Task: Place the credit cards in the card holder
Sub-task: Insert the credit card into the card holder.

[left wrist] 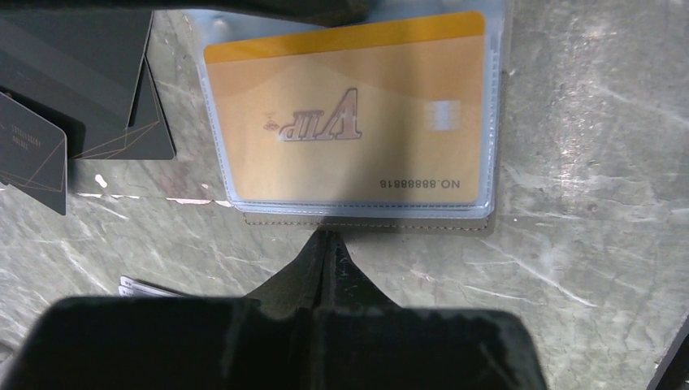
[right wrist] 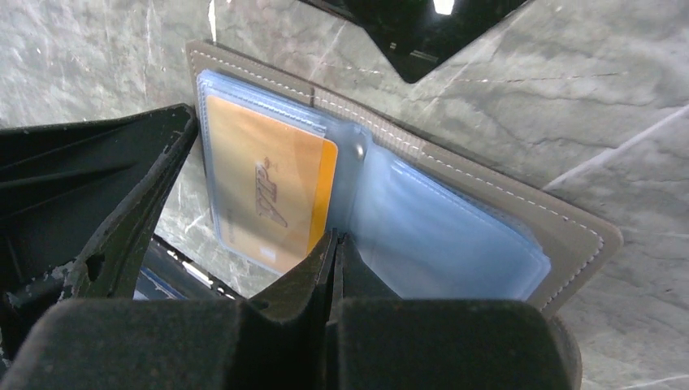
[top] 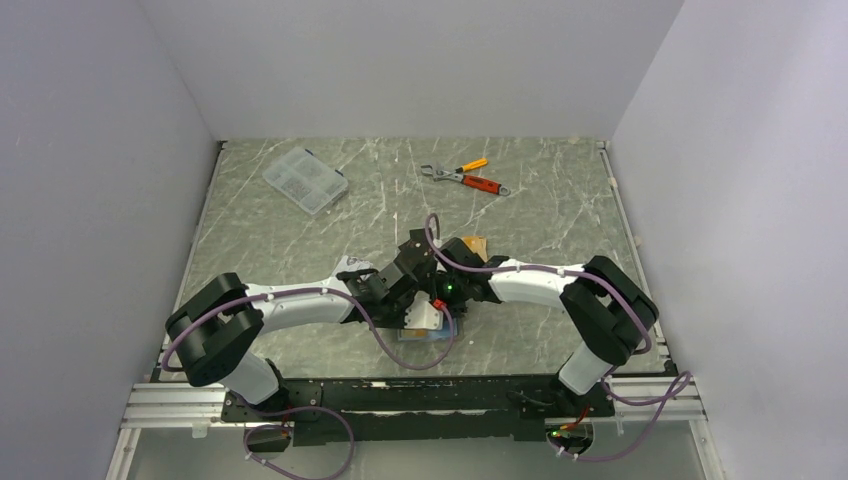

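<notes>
The card holder [right wrist: 569, 236] lies open on the table, taupe outside with clear blue sleeves inside. An orange-gold credit card [left wrist: 349, 122] sits inside its left sleeve. My left gripper [left wrist: 329, 240] is shut and empty, its tips at the stitched near edge of the card holder [left wrist: 455, 221]. My right gripper [right wrist: 335, 241] is also shut on nothing, with its tips at the fold between the two sleeves. At least three black credit cards [left wrist: 106, 81] [left wrist: 32, 154] lie on the table behind the holder. In the top view both grippers [top: 405, 298] [top: 442, 298] meet over the holder [top: 432, 337] and hide most of it.
A clear compartment box [top: 305, 180] stands at the back left. An orange-handled wrench and pliers [top: 468, 178] lie at the back centre. A small tan-orange flat thing [top: 476, 245] shows just behind the right wrist. The left gripper's body [right wrist: 97, 211] is close beside the right gripper.
</notes>
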`<state>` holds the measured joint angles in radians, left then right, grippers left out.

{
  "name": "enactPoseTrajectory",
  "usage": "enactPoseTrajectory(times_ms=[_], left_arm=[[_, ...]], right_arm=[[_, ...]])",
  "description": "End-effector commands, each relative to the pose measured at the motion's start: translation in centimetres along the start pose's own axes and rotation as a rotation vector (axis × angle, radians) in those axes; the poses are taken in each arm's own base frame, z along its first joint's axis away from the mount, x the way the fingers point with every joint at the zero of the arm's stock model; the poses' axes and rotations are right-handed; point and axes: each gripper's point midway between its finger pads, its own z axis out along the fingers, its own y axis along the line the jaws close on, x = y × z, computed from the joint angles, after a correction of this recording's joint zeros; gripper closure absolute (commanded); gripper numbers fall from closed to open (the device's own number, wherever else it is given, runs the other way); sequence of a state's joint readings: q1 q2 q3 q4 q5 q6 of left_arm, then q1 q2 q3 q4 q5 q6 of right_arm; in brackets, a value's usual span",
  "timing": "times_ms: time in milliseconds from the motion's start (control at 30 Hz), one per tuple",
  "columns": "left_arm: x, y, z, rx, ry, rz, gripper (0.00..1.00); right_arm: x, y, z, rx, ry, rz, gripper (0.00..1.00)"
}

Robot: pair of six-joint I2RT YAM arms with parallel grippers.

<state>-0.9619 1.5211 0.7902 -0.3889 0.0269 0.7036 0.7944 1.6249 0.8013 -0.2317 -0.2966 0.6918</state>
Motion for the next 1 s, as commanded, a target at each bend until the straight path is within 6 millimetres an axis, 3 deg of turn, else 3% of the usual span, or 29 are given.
enactPoseTrajectory(times_ms=[0, 200, 533, 600, 733, 867, 933, 967], left_arm=[[-2.0, 0.8, -0.5, -0.011, -0.056, 0.032, 1.0], [-2.4, 0.6, -0.5, 0.002, -0.059, 0.044, 1.0], [-3.6, 1.3, -3.2, -0.004, -0.067, 0.001, 1.0], [-3.7, 1.6, -3.8, -0.01, -0.062, -0.012, 0.98], [-3.4, 2.4, -5.3, -0.031, -0.044, -0.03, 0.87], [-3.0, 4.7, -7.5, -0.091, -0.045, -0.068, 0.73], [-2.7, 6.1, -8.8, -0.116, -0.05, -0.102, 0.57], [-2.4, 6.9, -9.5, -0.13, -0.052, -0.12, 0.37]], right_arm=[[-1.6, 1.2, 0.0, -0.042, -0.036, -0.014, 1.0], [-1.0, 3.1, 0.3, -0.084, -0.007, -0.038, 1.0], [-0.2, 0.4, -3.1, -0.026, -0.063, 0.027, 1.0], [-0.7, 0.4, -3.7, -0.037, -0.083, 0.035, 0.95], [-2.5, 0.7, -5.5, -0.055, -0.136, 0.037, 0.81], [-4.9, 0.7, -7.5, -0.075, -0.19, 0.041, 0.7], [-6.1, 0.5, -8.4, -0.076, -0.216, 0.043, 0.65], [-6.7, 0.1, -8.8, -0.074, -0.225, 0.048, 0.62]])
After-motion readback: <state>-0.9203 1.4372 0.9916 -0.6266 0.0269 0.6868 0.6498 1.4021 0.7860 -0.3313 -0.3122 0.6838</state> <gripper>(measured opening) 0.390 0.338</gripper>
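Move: The orange card, already in the holder's left pocket, has its middle about 3 cm to the right of my closed left fingertips, level with them, about 1 cm lower. From my right fingertips it lies some 3 cm left and 2 cm ahead; the holder's blue right pocket is about 3 cm right and 2 cm ahead of them. From my left hand, the black cards are about 12 cm ahead and 5 right, the white cards 8 ahead and 7 left. With my shut right fingertips at the card's inner edge, I give one last short nudge left, under 1 cm, against my left fingertips at the holder's outer edge. Then both hands come free and rise, opening about a third: the left mostly straight up some 7 cm, easing forward late, the right about 5 cm up while swinging right and forward, turning slightly clockwise. ##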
